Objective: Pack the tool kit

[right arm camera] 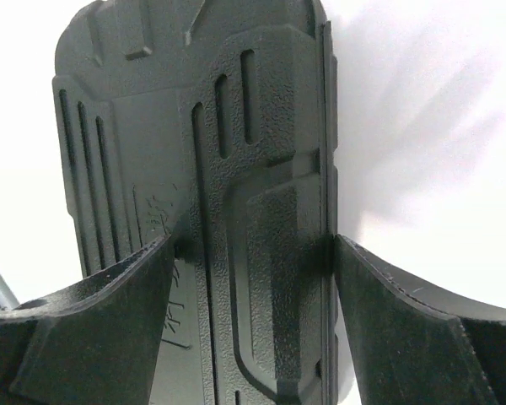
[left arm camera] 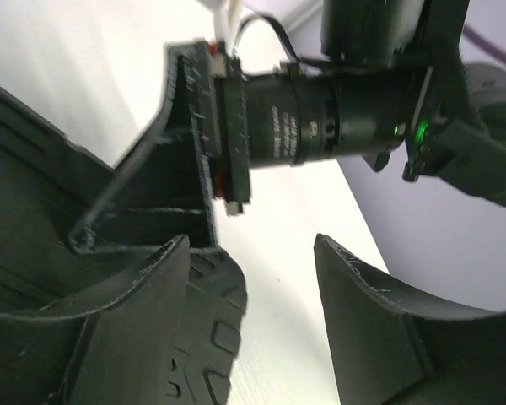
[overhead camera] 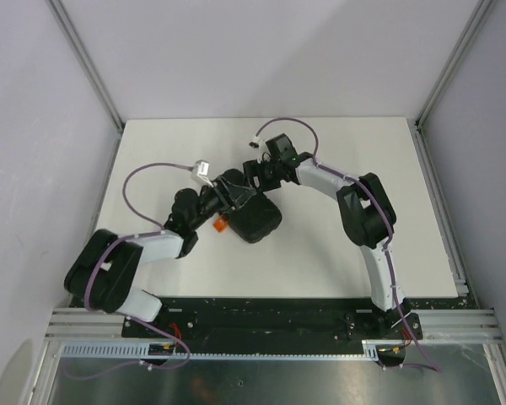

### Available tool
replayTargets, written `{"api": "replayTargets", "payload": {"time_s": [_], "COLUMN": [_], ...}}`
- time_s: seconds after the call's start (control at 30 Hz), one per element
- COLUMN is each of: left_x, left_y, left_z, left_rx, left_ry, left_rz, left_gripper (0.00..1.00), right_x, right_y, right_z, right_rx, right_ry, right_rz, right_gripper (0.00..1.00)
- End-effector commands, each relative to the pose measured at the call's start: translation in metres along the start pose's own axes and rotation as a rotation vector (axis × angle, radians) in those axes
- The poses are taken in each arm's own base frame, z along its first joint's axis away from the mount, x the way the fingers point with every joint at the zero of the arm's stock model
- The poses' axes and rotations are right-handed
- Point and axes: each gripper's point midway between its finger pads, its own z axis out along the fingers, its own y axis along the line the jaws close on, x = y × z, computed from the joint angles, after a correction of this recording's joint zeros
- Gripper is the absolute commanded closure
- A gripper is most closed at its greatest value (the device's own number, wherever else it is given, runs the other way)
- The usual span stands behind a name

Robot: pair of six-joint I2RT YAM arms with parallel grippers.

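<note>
The tool kit's black case (overhead camera: 260, 221) lies closed in the middle of the white table, its orange latch (overhead camera: 221, 224) on the left side. My right gripper (overhead camera: 258, 179) reaches onto it from the far side. In the right wrist view the ribbed case (right arm camera: 261, 126) fills the gap of the right gripper (right arm camera: 253, 253), and both fingertips touch it, the right one at its edge. My left gripper (overhead camera: 234, 196) is over the case's left end. The left gripper (left arm camera: 253, 253) is open with bare table between its fingers and the case corner (left arm camera: 211, 329) under the left finger. No loose tools show.
The white table (overhead camera: 152, 152) is walled by grey panels with metal rails (overhead camera: 443, 219). The right arm's wrist and camera lens (left arm camera: 295, 118) hang just ahead of my left gripper. Purple cables (overhead camera: 143, 173) loop above both arms.
</note>
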Motion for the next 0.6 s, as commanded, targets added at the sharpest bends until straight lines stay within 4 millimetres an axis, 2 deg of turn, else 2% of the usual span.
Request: {"api": "replayTargets", "payload": {"time_s": [0.0, 0.2, 0.37, 0.57], "left_x": [-0.018, -0.023, -0.025, 0.007], "left_y": [0.033, 0.062, 0.084, 0.096], "left_z": [-0.026, -0.065, -0.098, -0.110], "left_rx": [-0.156, -0.322, -0.509, -0.522], "left_ry": [-0.085, -0.147, -0.176, -0.076], "left_rz": [0.013, -0.038, -0.034, -0.142], "left_gripper": [0.33, 0.31, 0.23, 0.03], "right_x": [0.194, 0.186, 0.179, 0.175], "right_y": [-0.007, -0.009, -0.008, 0.003], "right_z": [0.005, 0.004, 0.003, 0.000], "right_rx": [0.058, 0.052, 0.033, -0.039], "right_ry": [0.623, 0.592, 0.571, 0.557], "right_rz": [0.269, 0.289, 0.301, 0.303], "right_gripper": [0.23, 0.22, 0.22, 0.22]}}
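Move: Below and to the left of the left hand, about 9 cm left, 3 cm back and 13 cm down, is the tool kit's orange tab; the middle of the closed tool kit is nearly beneath this hand, 2 cm farther out, 1 cm left and some 13 cm down. From the right hand, which already has the kit's far right edge between its fingers, the kit's middle is roughly 5 cm back and 2 cm left, the tab 11 cm back and 10 cm left, both slightly lower. Swinging left high over the tool kit towards its orange-tab side, the left hand travels about 11 cm, easing down and back a little, turning counter-clockwise some 25 degrees and opening its fingers wide; it touches nothing. Meanwhile the right hand keeps the kit's edge between its fingers and drags the kit back about 5 cm and slightly left, its wrist rolling some 15 degrees. ##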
